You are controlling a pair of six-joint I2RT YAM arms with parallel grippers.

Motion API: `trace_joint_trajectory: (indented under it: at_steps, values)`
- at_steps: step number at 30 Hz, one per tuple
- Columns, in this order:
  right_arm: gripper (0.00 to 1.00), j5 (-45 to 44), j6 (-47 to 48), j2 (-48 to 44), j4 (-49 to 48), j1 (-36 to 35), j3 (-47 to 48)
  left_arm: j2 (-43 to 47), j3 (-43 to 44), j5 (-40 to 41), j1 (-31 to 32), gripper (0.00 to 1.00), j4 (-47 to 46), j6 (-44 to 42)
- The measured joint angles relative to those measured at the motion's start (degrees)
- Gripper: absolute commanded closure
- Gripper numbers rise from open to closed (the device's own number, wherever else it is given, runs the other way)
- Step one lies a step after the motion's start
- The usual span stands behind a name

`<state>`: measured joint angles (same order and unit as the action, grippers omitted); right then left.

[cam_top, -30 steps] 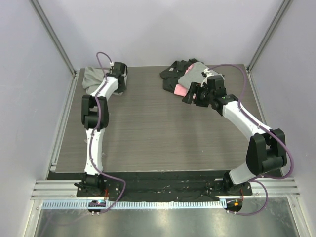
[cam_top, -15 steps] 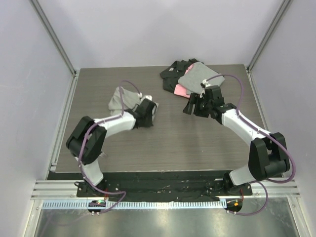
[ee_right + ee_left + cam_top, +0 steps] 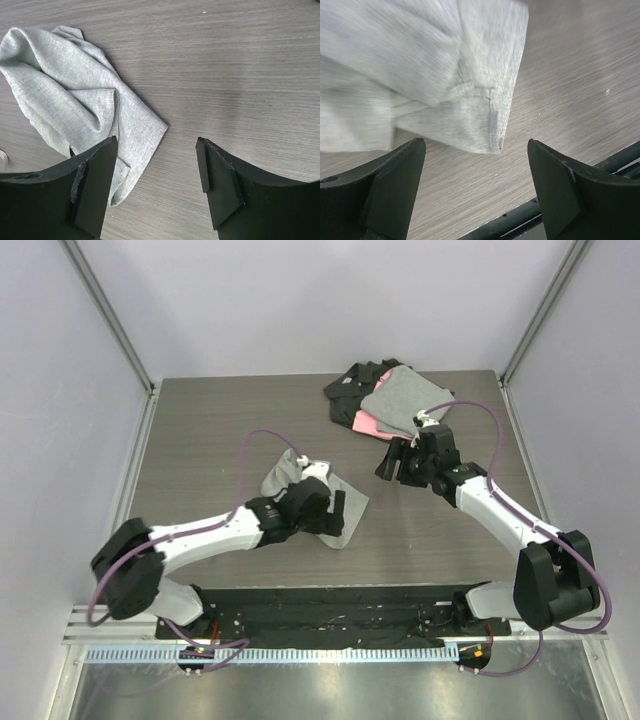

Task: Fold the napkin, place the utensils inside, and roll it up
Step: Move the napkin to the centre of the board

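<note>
The napkin [image 3: 280, 478] lies crumpled on the table a little left of centre, a light-grey cloth partly hidden under my left wrist. My left gripper [image 3: 338, 512] hovers over its near right part. In the left wrist view the napkin [image 3: 445, 85] is blurred, one hemmed corner pointing toward the open left gripper [image 3: 476, 165], which holds nothing. My right gripper [image 3: 385, 465] stands open just right of the cloth. Its wrist view shows the napkin [image 3: 75, 95] to the left, with bare table between the jaws of the right gripper [image 3: 156, 145]. The utensils are out of view.
A pile of grey, pink and black cloths [image 3: 390, 400] sits at the back right, just behind my right wrist. The table's black front rail [image 3: 600, 165] lies close to my left gripper. Enclosure walls stand on the left, right and back.
My left arm swung from the back left corner to the middle, carrying the napkin. It then opened and let the cloth drop. My right gripper drifted slightly toward the front.
</note>
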<state>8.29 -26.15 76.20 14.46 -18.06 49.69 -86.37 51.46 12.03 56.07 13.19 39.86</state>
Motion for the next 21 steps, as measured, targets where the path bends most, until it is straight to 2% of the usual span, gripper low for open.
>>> trace_joint_trajectory:
  at_steps: [2,3,5,12,21]
  values:
    - [0.28,-0.2,0.0,-0.2,-0.4,0.0,0.0,5.5,-0.5,2.8,-0.3,0.16,1.9,-1.1]
    - [0.28,-0.3,-0.1,-0.2,-0.4,-0.1,0.0,7.4,-0.5,4.3,-0.3,0.22,2.6,-1.5]
    - [0.28,-0.3,-0.2,-0.2,-0.5,-0.2,0.0,9.2,-0.2,7.3,-0.3,0.26,5.0,-2.2]
    - [0.28,-0.3,-0.5,-0.1,-0.8,-1.0,0.0,2.7,-0.3,13.7,-0.3,0.38,14.5,-2.9]
    - [0.28,-0.5,-0.6,-0.1,-0.7,-1.1,-0.6,-0.3,-0.7,15.8,-0.3,0.45,14.5,-4.4]
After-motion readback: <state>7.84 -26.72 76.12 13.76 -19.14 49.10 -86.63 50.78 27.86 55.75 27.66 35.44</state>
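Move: The napkin is already let go, its middle some 6 cm ahead, 6 cm to the left and 6 cm below the empty left hand. Its loose near-left flap is about 6 cm to that hand's left, level with it in reach, and the nearest corner about 5 cm back, straight below the hand's line. From the right hand the napkin's middle is roughly 18 cm left, 5 cm back and 10 cm down. The left hand hops leftwards by about 8.5 cm along the napkin's near side towards the loose near-left flap, first rising some 4 cm and then sinking to end about 2.5 cm lower than it began. On the way the wrist rolls some 20 degrees so the fingers swing from slanting rightwards to pointing more steeply down, and they narrow from nearly wide open to a little over half open, with no touch on the cloth to be seen yet. ##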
